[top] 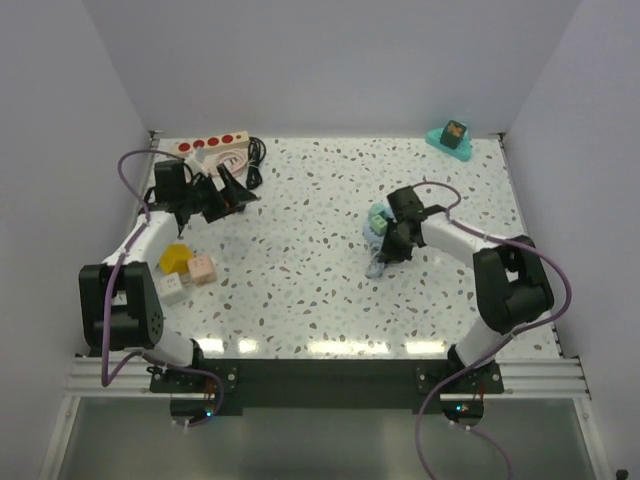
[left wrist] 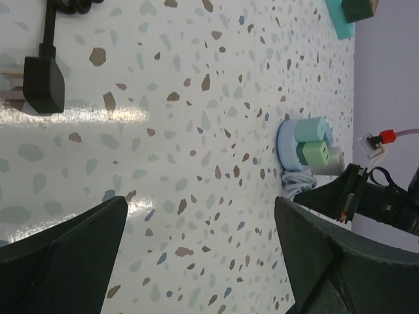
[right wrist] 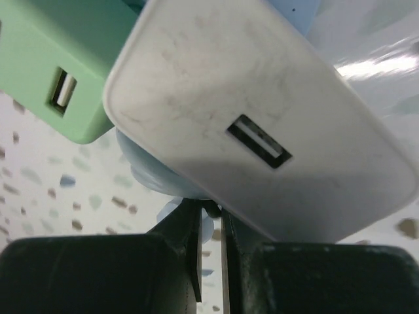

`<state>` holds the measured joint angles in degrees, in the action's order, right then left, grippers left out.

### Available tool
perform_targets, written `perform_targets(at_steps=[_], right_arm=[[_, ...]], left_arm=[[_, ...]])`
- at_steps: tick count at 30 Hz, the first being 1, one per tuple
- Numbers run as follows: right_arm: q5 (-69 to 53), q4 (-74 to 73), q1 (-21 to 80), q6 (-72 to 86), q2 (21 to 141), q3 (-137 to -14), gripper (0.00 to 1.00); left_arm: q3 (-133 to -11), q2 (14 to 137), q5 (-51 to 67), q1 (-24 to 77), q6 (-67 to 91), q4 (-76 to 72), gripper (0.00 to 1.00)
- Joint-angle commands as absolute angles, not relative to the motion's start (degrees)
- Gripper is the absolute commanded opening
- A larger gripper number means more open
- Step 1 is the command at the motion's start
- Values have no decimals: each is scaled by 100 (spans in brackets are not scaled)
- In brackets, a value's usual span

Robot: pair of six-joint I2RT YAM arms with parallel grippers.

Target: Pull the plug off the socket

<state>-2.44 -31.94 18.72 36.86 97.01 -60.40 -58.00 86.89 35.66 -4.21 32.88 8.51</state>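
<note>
The cream-white power strip (top: pixel 212 146) with red outlets lies at the table's far left, with a coil of black cord (top: pixel 257 152) beside it. In the left wrist view the small black plug (left wrist: pixel 42 82) lies flat on the table with its prongs bare and out of any outlet. My left gripper (top: pixel 228 190) is open and empty just in front of the strip. In its wrist view (left wrist: pixel 200 261) the plug is ahead and off to one side. My right gripper (top: pixel 397 243) is far from the strip. Its jaws (right wrist: pixel 211 212) are almost closed with nothing clear between them.
A light-blue round disc (left wrist: pixel 291 140) with a green charger (right wrist: pixel 59 72) and a white charger (right wrist: pixel 262 124) sits right at my right gripper. A light-blue cable (top: pixel 378 265) lies beside it. Yellow, pink and white blocks (top: pixel 175 258) stand near left. A teal holder (top: pixel 452 138) is far right.
</note>
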Motion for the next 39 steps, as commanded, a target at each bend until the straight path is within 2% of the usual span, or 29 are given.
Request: perform_targets(at_steps=[1, 5, 6, 7, 9, 10, 11, 13, 14, 15, 16, 27, 32, 39], right_arm=[[-957, -2874, 2775, 4008, 9317, -5513, 0], [-1502, -2646, 3646, 3771, 9430, -5326, 0], [-1581, -2646, 3952, 3640, 9474, -5344, 3], [-1599, -2672, 4077, 3630, 9536, -5370, 14], [-1661, -2567, 4297, 3639, 9527, -5379, 25], [-1600, -2610, 4324, 3639, 9545, -5466, 37], [-1547, -2636, 4324, 3630, 9528, -5493, 54], [-1494, -2636, 4324, 3586, 9458, -5633, 69], [-1451, -2663, 4324, 3499, 9414, -5695, 89], [-1433, -2707, 4324, 3463, 9361, -5748, 96], [-1407, -2733, 4324, 3437, 9299, -5835, 99], [-1380, -2390, 3894, 3384, 7640, -5810, 99], [-537, -3188, 3324, 3375, 7058, -5880, 99], [466, -3929, 2953, 3515, 6864, -5968, 99]], left_arm=[[-5687, 8516, 3551, -246, 2813, 1221, 100], [-5502, 8447, 3350, 86, 2733, 1388, 100], [-5476, 8394, 3296, 279, 2760, 1380, 100], [-5441, 8376, 3157, 377, 2777, 1389, 100], [-5414, 8341, 2972, 640, 2917, 1389, 100], [-5414, 8350, 2927, 720, 2970, 1371, 100], [-5414, 8332, 2857, 799, 3032, 1362, 100], [-5423, 8297, 2699, 1019, 3155, 1362, 100], [-5432, 8288, 2655, 1072, 3181, 1371, 100], [-5449, 8262, 2593, 1185, 3216, 1380, 100], [-5458, 8253, 2584, 1239, 3208, 1406, 100], [-5967, 8543, 1688, 2460, 2725, 2136, 100], [-6345, 8639, 1583, 2881, 2435, 2337, 100], [-7592, 9465, 468, 3611, 2540, 3453, 100]])
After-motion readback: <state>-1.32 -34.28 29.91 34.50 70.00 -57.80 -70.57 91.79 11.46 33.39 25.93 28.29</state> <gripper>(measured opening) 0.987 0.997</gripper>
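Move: My right fingers already pinch the socket's cord-side edge; its resting spot is about 20 cm left and 6 cm back. The white plug stands some 4 cm ahead and 2 cm right of these fingers, the green plug 6 cm ahead and 2 cm left, the cord bundle 5 cm back, 3 cm left. From my open left hand, 14 cm above the table, the socket is 34 cm right, about level ahead; the black plug is 5 cm ahead and 5 cm left. I slide the socket leftward and back with my right hand, about 18 cm, turning it some 30 degrees counter-clockwise, then open the fingers wide to let go and rise about 13 cm, easing forward and then right. Meanwhile I bring my left hand, kept open, about 18 cm right and 9 cm back towards the socket, turning clockwise. ##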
